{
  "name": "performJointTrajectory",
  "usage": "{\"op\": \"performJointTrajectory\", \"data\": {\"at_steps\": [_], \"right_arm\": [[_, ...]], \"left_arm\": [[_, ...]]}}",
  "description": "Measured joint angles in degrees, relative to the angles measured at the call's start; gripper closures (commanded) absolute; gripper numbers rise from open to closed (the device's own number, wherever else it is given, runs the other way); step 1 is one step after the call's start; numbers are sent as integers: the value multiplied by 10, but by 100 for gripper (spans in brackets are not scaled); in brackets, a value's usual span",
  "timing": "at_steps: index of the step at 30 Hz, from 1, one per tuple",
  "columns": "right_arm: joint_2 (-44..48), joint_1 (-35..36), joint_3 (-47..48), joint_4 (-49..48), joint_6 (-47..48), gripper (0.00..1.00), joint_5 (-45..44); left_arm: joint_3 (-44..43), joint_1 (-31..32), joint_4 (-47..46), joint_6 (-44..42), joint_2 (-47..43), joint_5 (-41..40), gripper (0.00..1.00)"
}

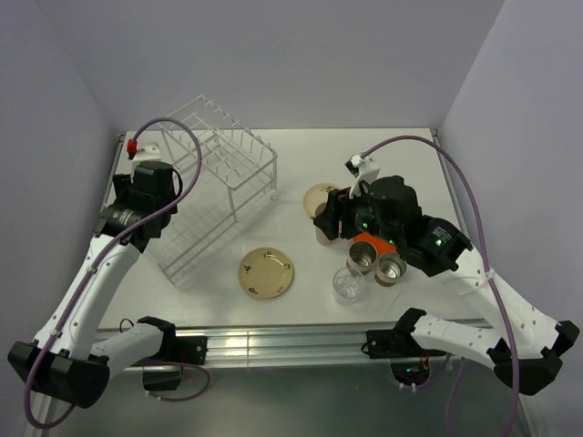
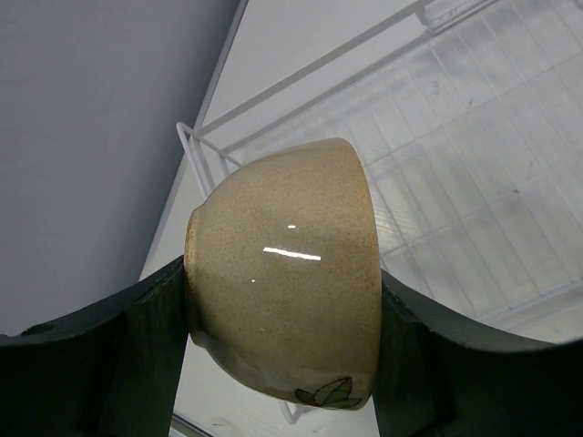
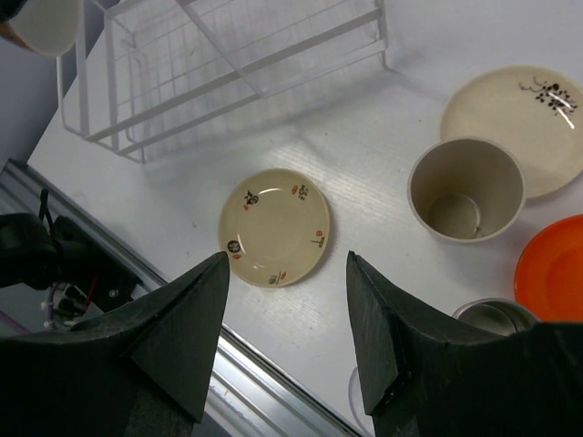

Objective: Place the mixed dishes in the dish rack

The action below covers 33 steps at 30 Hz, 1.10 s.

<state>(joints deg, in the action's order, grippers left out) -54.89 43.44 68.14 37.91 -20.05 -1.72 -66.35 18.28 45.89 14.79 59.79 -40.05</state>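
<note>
My left gripper [image 2: 282, 287] is shut on a beige bowl [image 2: 291, 264] with a leaf motif, held on its side above the white wire dish rack [image 2: 474, 146]. From above, that gripper [image 1: 146, 196] hangs over the dish rack's [image 1: 219, 168] left part. My right gripper [image 3: 287, 264] is open and empty above the table, near a tall beige cup [image 3: 465, 188]. A small cream plate [image 3: 273, 226] with motifs lies in front of the rack. Another cream plate [image 3: 519, 114], an orange plate [image 3: 551, 269] and a metal cup [image 3: 492, 316] are to the right.
Two metal cups [image 1: 363, 258] [image 1: 391, 268] and a clear glass [image 1: 348, 285] stand close together near the table's front edge. Walls close in the table on the left, back and right. A metal rail [image 1: 273, 341] runs along the near edge.
</note>
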Motion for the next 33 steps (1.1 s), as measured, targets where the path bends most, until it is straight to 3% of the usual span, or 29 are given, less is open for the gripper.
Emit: {"op": "performJointTrajectory", "data": {"at_steps": [9, 17, 33], "right_arm": [[4, 0, -24, -17, 0, 39, 33], [11, 0, -24, -20, 4, 39, 40], [25, 0, -30, -28, 4, 39, 47]], "left_arm": [[18, -19, -52, -85, 86, -8, 100], [100, -23, -118, -173, 86, -31, 100], [121, -44, -235, -278, 136, -32, 100]]}}
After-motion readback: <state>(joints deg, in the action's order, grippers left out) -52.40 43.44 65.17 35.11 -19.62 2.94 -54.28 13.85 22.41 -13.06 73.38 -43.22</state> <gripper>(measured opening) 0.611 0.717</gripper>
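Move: The left hand holds the bowl above the near-left edge of the rack; the tray's left part lies about 9 cm ahead, 4 cm left and 22 cm below. The rack's raised shelf is some 23 cm ahead, 17 cm right and 13 cm below. The flowered plate lies about 28 cm right and 7 cm back, down on the table. From the right hand that tray part is roughly 47 cm left and 17 cm ahead. The left hand lowers the held bowl 8 cm and forward 5 cm towards the tray, rolling its left side up. ##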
